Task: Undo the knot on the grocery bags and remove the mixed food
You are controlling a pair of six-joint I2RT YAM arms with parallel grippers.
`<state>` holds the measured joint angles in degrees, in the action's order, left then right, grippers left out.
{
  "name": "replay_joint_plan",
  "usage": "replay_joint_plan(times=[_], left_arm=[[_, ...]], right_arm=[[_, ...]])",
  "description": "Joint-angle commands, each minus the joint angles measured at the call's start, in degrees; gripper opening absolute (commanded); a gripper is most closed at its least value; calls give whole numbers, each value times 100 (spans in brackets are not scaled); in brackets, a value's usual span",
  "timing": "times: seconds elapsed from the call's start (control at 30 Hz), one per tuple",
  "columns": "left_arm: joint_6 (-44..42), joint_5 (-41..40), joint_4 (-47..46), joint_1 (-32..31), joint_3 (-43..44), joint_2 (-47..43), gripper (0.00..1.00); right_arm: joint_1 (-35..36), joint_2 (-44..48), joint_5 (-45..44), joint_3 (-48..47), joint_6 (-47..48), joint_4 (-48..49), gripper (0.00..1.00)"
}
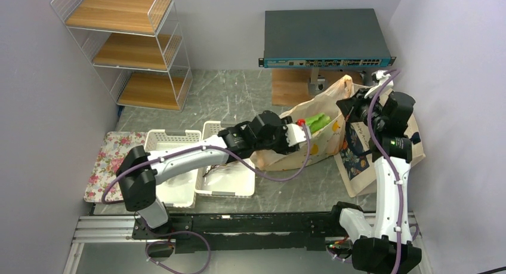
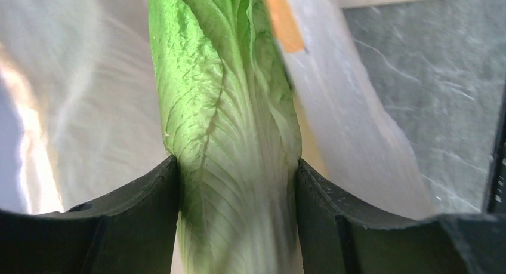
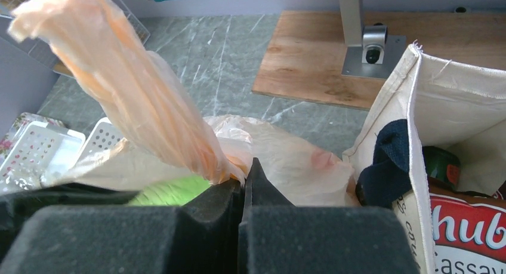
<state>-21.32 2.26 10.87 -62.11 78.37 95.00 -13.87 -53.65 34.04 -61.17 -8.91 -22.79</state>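
The peach-beige plastic bag (image 1: pixel 298 151) lies on the table with its mouth held open; no knot is in view. My left gripper (image 2: pixel 237 190) is shut on a leafy green cabbage (image 2: pixel 233 119), which is squeezed between both black fingers (image 2: pixel 149 214). From above, the cabbage (image 1: pixel 319 122) shows at the bag's mouth in front of the left gripper (image 1: pixel 303 131). My right gripper (image 3: pixel 244 178) is shut on a bunched strip of the plastic bag (image 3: pixel 131 89) and holds it up. The cream canvas tote (image 3: pixel 453 101) stands to the right, with a navy strap (image 3: pixel 391 160) and a red snack packet (image 3: pixel 471 226).
Two white perforated baskets (image 1: pixel 173 144) (image 1: pixel 230 181) sit left of the bag, and a floral tray (image 1: pixel 110 160) lies to their left. A wire shelf (image 1: pixel 128 47) stands at the back left. A network switch (image 1: pixel 325 38) stands over a wooden board (image 1: pixel 292 86) at the back.
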Motion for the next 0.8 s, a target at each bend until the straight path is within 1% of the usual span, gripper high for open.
replay_joint_plan(times=[0.0,0.1,0.17,0.3,0.37,0.47,0.57,0.77], left_arm=[[113,-308,-899,314,177,-775,0],[162,190,-1683,427,-284,-1247,0],[81,524,-1955,423,-458,-1434,0],[181,913,-2610,436,-781,-1679,0],[334,965,-2874,436,-800,-1715,0],[752,955,-3017,436,-497,-1603,0],[1244,832,-3155,436,-4,-1353,0],[1841,503,-3469,416,1362,-472,0]], right_arm=[[-4,61,-108,-6,297,-89,0],[-9,73,-129,79,277,-252,0],[-14,82,-101,140,208,-279,0],[-8,37,-5,194,-17,-273,0],[-6,16,63,193,-76,-250,0],[-9,11,248,206,-114,-220,0],[-4,34,501,266,-179,-172,0],[-2,74,697,347,-185,-221,0]])
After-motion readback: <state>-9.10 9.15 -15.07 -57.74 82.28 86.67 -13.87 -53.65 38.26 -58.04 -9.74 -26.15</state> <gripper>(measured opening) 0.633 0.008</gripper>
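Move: The lettuce is already between the left fingers, its middle about 4 cm ahead, 7 cm right and 2 cm below; the grocery bag it must clear centres about 2 cm ahead, 2 cm right and 8 cm below. The right-hand basket is some 20 cm left, 5 cm back and 20 cm below. From the right gripper, the lettuce's middle lies roughly 3 cm back, 6 cm left and 10 cm below. Lift the left gripper some 21 cm straight up out of the grocery bag's mouth, keeping its grip on the lettuce, with only a small swing left and back right on the way, and tilt the fingers up by about 40 degrees so the leafy end rises. Keep the right gripper shut on the bag's edge, letting it sink about 3 cm. ##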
